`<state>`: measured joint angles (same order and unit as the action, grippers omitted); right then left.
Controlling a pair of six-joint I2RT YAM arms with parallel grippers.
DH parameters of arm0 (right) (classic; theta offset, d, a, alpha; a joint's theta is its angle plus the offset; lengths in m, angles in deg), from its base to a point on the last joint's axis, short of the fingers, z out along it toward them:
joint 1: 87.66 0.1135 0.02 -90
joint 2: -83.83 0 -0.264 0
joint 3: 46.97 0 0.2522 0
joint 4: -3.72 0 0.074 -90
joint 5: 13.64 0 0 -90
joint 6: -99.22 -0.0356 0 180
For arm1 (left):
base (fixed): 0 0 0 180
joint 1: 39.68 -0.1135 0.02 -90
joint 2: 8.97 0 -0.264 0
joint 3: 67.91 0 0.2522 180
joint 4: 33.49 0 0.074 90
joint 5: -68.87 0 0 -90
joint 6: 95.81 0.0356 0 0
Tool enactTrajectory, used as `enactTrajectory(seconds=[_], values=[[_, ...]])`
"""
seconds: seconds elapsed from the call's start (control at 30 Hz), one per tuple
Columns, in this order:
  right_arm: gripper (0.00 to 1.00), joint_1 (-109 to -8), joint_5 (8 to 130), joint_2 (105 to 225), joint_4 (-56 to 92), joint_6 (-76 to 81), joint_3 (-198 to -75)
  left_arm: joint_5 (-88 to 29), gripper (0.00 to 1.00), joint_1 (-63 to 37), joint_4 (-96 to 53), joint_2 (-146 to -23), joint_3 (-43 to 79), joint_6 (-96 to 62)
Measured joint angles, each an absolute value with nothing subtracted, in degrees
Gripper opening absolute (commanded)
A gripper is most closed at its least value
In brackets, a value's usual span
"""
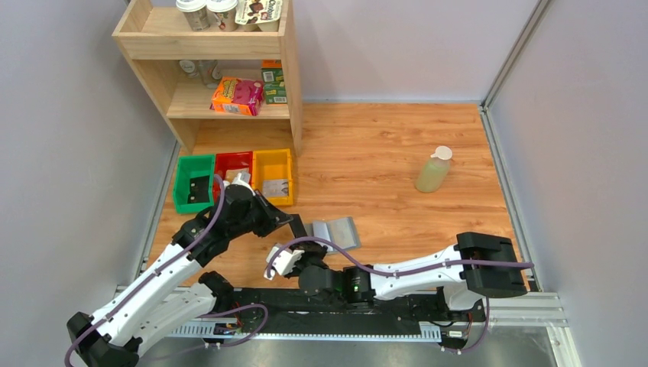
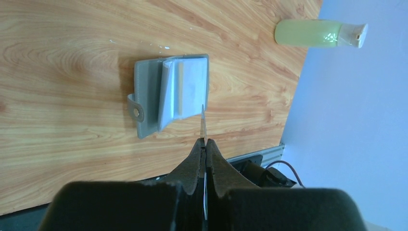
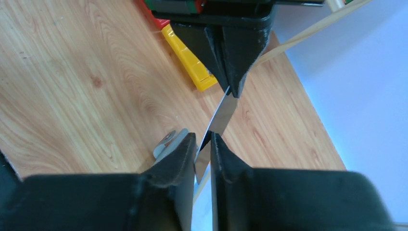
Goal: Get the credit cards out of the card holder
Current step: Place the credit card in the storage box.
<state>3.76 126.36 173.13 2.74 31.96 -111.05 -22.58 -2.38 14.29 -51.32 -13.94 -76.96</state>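
Note:
The grey card holder (image 1: 337,232) lies open on the wooden table, its pale inner slots up and its snap tab to one side (image 2: 146,91). My left gripper (image 2: 205,143) is shut on a thin credit card (image 2: 203,124), seen edge-on just above the holder's near edge. In the right wrist view the same credit card (image 3: 224,111) hangs from the left gripper (image 3: 232,91) and reaches down between the fingers of my right gripper (image 3: 204,137). Those jaws stand narrow around the card, with a slit of light still showing beside it. The holder's tab (image 3: 168,140) peeks out behind the right gripper's left finger.
Green (image 1: 194,183), red (image 1: 233,163) and yellow (image 1: 273,176) bins sit left of the holder, below a wooden shelf (image 1: 221,69) with boxes and cups. A pale green bottle (image 1: 433,171) stands at the right. Walls close in on both sides.

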Motion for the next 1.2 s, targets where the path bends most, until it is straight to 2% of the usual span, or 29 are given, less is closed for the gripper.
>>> enactTrajectory(seconds=[0.03,0.07,0.13,0.23,0.27,0.33,0.4,0.6,0.77,0.97,1.2], values=[[0.03,3.8,126.8,173.3,2.2,32.4,-111.1,-22.5,0.00,-2.4,14.3,-51.2,-14.0,-77.0],[0.00,3.8,127.3,173.4,1.8,32.7,-111.1,-22.4,0.00,-2.5,14.4,-51.1,-14.0,-77.0],[0.00,3.7,128.5,173.4,1.0,32.9,-111.1,-22.0,0.09,-2.6,14.7,-50.9,-14.1,-77.0],[0.00,3.2,128.9,173.4,0.4,32.5,-111.1,-21.3,0.35,-2.7,14.7,-50.4,-14.2,-76.9],[0.00,3.0,128.8,173.4,0.4,31.9,-111.2,-21.3,0.52,-2.7,14.3,-50.1,-14.4,-76.7],[0.00,2.1,128.1,173.3,1.0,29.8,-111.5,-20.7,0.72,-2.7,13.5,-49.5,-14.7,-75.8],[0.00,0.7,126.6,172.8,2.3,26.8,-111.6,-19.8,0.83,-2.7,12.2,-48.8,-14.7,-73.7],[0.00,-5.7,119.5,169.0,7.1,16.2,-111.4,-15.8,0.92,-2.7,10.0,-46.0,-14.7,-64.7],[0.00,-13.5,109.7,161.8,8.4,5.4,-109.1,-13.7,0.94,-2.7,6.3,-40.2,-16.1,-57.7],[0.00,-22.5,95.6,151.8,5.9,-9.1,-103.4,-16.2,0.91,-2.6,-8.7,-32.1,-29.0,-55.0],[0.00,-26.1,85.0,144.1,0.3,-21.4,-96.0,-24.8,0.91,-2.6,-28.3,-34.9,-41.0,-57.1]])
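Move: The black credit card is held by one end in the left fingers, its middle about 3 cm to that hand's right, 2 cm back and 1 cm below. From the right hand, whose half-shut fingers straddle the other end, the card's middle lies some 3 cm ahead, 1 cm left and 1 cm above. The open card holder is roughly 8 cm right of the right hand, level with it and 9 cm down. The yellow box stands about 12 cm ahead, 5 cm left and 10 cm below the left hand. Closing the last bit, the right fingers pinch the free end of the black card. The left fingers then open wide and let go, that hand rising about 5 cm and tipping up some 35 degrees before sinking most of the way back. The right hand carries the card forward, then right and up, rolling roughly 70 degrees clockwise as seen from behind it. ##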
